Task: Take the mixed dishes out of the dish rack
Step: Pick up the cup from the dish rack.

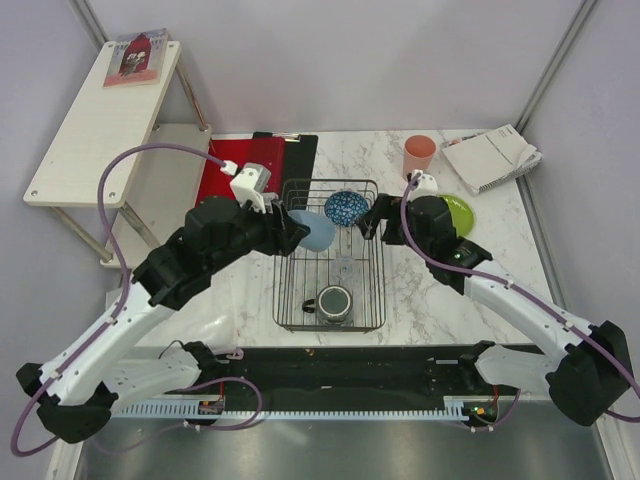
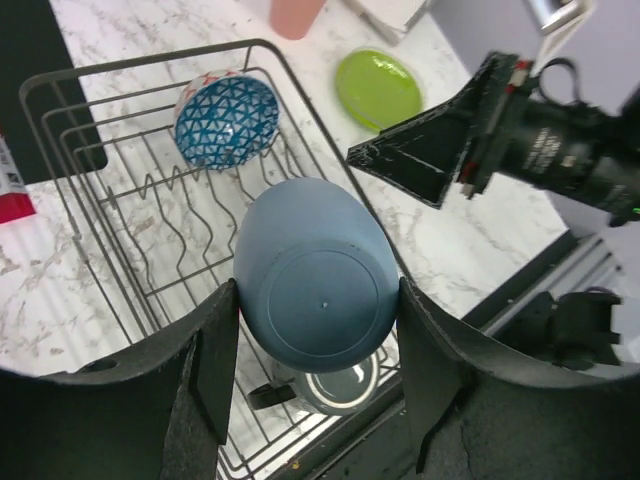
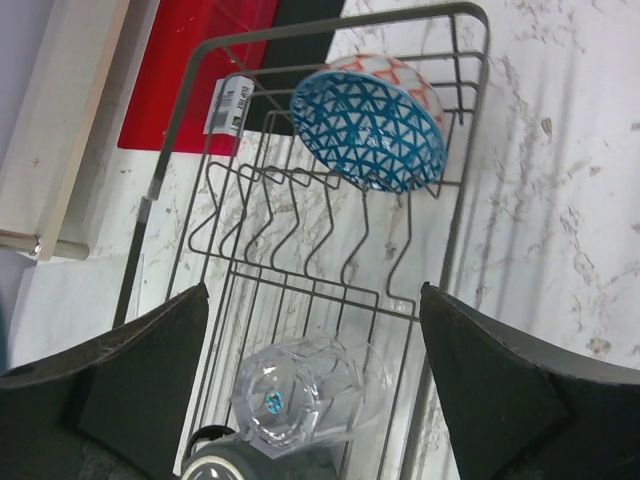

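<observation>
The black wire dish rack [image 1: 283, 300] stands mid-table. My left gripper [image 1: 297, 232] is shut on a blue-grey cup [image 2: 312, 275], held above the rack's left side with its base toward the wrist camera. In the rack, a blue patterned bowl [image 1: 346, 207] leans at the far end, a clear glass [image 3: 310, 395] stands upside down in the middle, and a dark grey mug [image 1: 335, 303] sits at the near end. My right gripper [image 3: 315, 290] hangs open over the rack's right side, near the blue bowl. A lime-green plate [image 1: 462, 212] and a salmon-pink cup [image 1: 420, 152] rest on the table to the right.
A red clipboard [image 1: 232, 165] lies at the rack's far left. A white shelf [image 1: 100, 120] with a book [image 1: 138, 55] stands beyond the table's left edge. A stack of papers [image 1: 490, 158] sits at the back right.
</observation>
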Robot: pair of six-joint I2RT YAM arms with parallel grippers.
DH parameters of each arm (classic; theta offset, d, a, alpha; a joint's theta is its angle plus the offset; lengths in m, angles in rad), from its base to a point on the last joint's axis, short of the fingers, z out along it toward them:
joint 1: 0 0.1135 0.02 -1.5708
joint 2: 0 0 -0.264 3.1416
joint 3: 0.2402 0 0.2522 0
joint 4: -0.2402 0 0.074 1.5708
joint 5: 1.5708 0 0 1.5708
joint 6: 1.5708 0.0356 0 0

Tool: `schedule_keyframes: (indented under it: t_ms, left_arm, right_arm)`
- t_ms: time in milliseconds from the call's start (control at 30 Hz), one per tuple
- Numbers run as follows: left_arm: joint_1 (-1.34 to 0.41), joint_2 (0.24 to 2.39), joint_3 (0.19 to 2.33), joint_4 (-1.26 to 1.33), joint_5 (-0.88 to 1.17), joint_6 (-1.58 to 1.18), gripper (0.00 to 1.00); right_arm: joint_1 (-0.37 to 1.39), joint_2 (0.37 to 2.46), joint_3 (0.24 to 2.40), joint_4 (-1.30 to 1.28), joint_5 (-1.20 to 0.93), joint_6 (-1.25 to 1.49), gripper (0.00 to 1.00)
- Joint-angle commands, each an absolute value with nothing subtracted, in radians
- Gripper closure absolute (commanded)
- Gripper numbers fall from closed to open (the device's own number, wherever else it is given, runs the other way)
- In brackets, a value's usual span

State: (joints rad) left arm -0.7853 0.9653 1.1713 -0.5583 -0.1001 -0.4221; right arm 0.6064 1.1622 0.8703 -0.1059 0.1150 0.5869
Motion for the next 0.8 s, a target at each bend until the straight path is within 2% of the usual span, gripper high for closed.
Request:
schedule_keyframes:
  t_ms: [0, 100, 133, 233, 267, 333, 533, 600, 767]
  left_arm:
    - [-0.724, 0.916, 1.145, -0.448, 0.072, -0.431, 0.98]
    - [-0.583, 0.859, 1.054, -0.315, 0.272, -0.538, 0.98]
    - [-0.477, 0.845, 1.028, -0.255, 0.423, -0.587, 0.98]
    - [-0.301, 0.838, 0.910, 0.073, 0.703, -0.851, 0.98]
    - [-0.279, 0.845, 0.881, 0.266, 0.745, -0.994, 0.98]
    - [-0.258, 0.890, 0.813, 0.432, 0.820, -1.110, 0.98]
    - [-0.253, 1.040, 0.709, 0.969, 0.870, -1.457, 0.98]
    - [-0.252, 1.066, 0.687, 1.047, 0.870, -1.491, 0.98]
    - [-0.252, 1.072, 0.661, 1.017, 0.864, -1.460, 0.98]
  right_arm:
    - [0.525, 1.086, 0.775, 0.033, 0.036, 0.706, 0.06]
    - [0.502, 1.040, 0.755, 0.067, -0.038, 0.678, 0.04]
    - [0.500, 1.011, 0.743, 0.086, -0.055, 0.677, 0.04]
    - [0.489, 0.965, 0.703, 0.167, -0.126, 0.675, 0.05]
    - [0.491, 0.960, 0.696, 0.179, -0.141, 0.678, 0.06]
    - [0.489, 0.951, 0.687, 0.212, -0.190, 0.687, 0.07]
    - [0.489, 0.948, 0.638, 0.359, -0.326, 0.764, 0.10]
    - [0.489, 0.950, 0.629, 0.408, -0.348, 0.779, 0.11]
    - [0.489, 0.936, 0.623, 0.489, -0.373, 0.808, 0.11]
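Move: Near the rack's middle, held by its base end in the left fingers, the blue cup has its middle about 4 cm ahead, 4 cm right and 2 cm below that hand; the open right gripper, where its mouth is being turned, lies some 9 cm ahead, 15 cm right and 10 cm lower. From the right hand the cup is about 11 cm left, 5 cm back, 8 cm up; the patterned bowl 13 cm ahead, 4 cm left, 16 cm down; the glass 4 cm back, 4 cm left, 17 cm down. Swinging the already lifted cup, the left wrist turns nearly 60 degrees, until its fingers point mostly right and a little up and the cup's mouth faces the right arm; the hand rises about 5 cm, veering forward-left and then partly back, keeping its grip. The right hand, still open, first shifts right, then climbs about 6 cm net, draws back, swings left and rolls left side up, without touching the cup. ##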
